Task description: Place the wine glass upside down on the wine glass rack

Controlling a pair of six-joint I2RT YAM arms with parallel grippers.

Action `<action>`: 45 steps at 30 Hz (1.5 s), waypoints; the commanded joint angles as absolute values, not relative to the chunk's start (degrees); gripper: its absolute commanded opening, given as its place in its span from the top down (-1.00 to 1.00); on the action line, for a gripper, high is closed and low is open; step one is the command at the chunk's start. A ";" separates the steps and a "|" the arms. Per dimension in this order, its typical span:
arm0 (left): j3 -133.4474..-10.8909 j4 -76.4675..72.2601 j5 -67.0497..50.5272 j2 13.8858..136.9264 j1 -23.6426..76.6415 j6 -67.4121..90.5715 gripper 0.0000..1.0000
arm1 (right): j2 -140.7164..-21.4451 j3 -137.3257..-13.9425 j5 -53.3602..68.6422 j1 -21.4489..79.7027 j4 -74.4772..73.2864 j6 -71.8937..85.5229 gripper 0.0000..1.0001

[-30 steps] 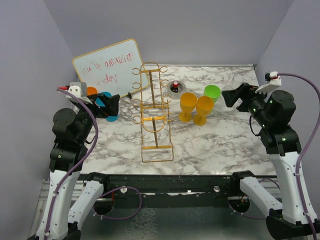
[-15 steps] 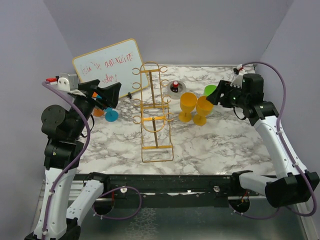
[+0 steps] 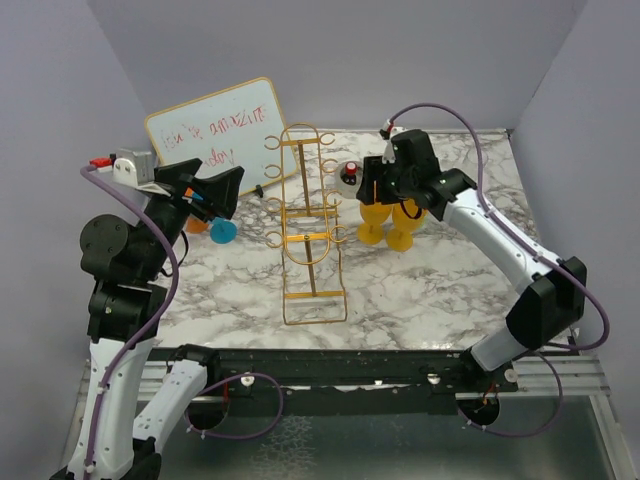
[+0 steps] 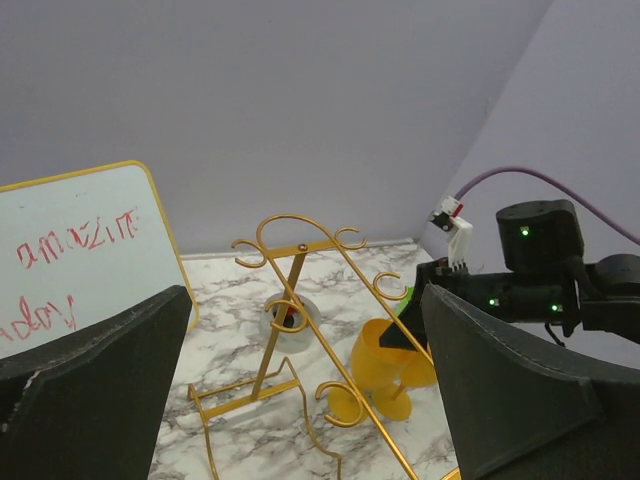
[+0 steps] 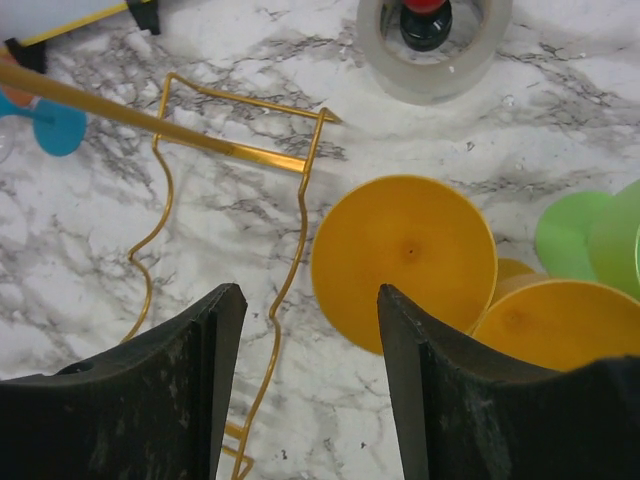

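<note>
The gold wire wine glass rack (image 3: pixel 307 236) stands at the table's middle with nothing on its loop hooks. It also shows in the left wrist view (image 4: pixel 279 324) and in the right wrist view (image 5: pixel 255 156). Two yellow wine glasses (image 3: pixel 377 215) (image 3: pixel 408 224) stand upright right of the rack. My right gripper (image 3: pixel 378 190) is open, pointing down above the left yellow glass (image 5: pixel 403 255), with its jaws (image 5: pixel 308 292) over the glass's left rim and the rack's base. My left gripper (image 3: pixel 225 190) is open and empty, raised left of the rack and facing it (image 4: pixel 305 290).
A whiteboard (image 3: pixel 215 135) leans at the back left. A blue glass (image 3: pixel 222 232) and an orange one (image 3: pixel 197 226) lie below my left gripper. A tape roll (image 5: pixel 435 45) sits behind the yellow glasses. A green glass (image 5: pixel 585 235) stands right of them.
My right arm has swung left from the table's right side to above the yellow glasses. My left arm rose a little early on and has held still since.
</note>
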State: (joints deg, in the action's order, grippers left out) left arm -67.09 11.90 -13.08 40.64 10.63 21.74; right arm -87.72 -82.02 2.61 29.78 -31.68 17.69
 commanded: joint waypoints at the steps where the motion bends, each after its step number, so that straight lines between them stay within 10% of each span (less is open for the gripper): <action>1: -65.89 11.16 -13.21 39.91 10.81 21.18 -0.98 | -93.65 -86.63 -3.48 31.66 -34.08 15.39 -0.19; 18: -66.90 14.54 -11.31 38.35 10.98 17.49 -0.98 | -101.54 -91.95 -16.37 38.65 -37.31 11.09 0.98; 45: -77.48 15.45 -29.01 49.05 10.90 36.03 -0.98 | -54.51 -63.91 -13.09 39.81 12.45 18.80 0.99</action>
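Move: The left-hand orange wine glass has its middle about 4 cm ahead of the right hand, 1 cm to its right and 14 cm below. The second orange glass stands 8 cm to the right of it and 2 cm nearer, the green glass 10 cm to its right and 6 cm farther out; the rack's middle lies some 13 cm left of the hand and 3 cm back. From the left hand the glass is roughly 18 cm ahead, 28 cm right and 38 cm below. Right hand dips 7 cm, pinches the orange glass's rim, then lifts 25 cm, tilting up about 50 degrees. ##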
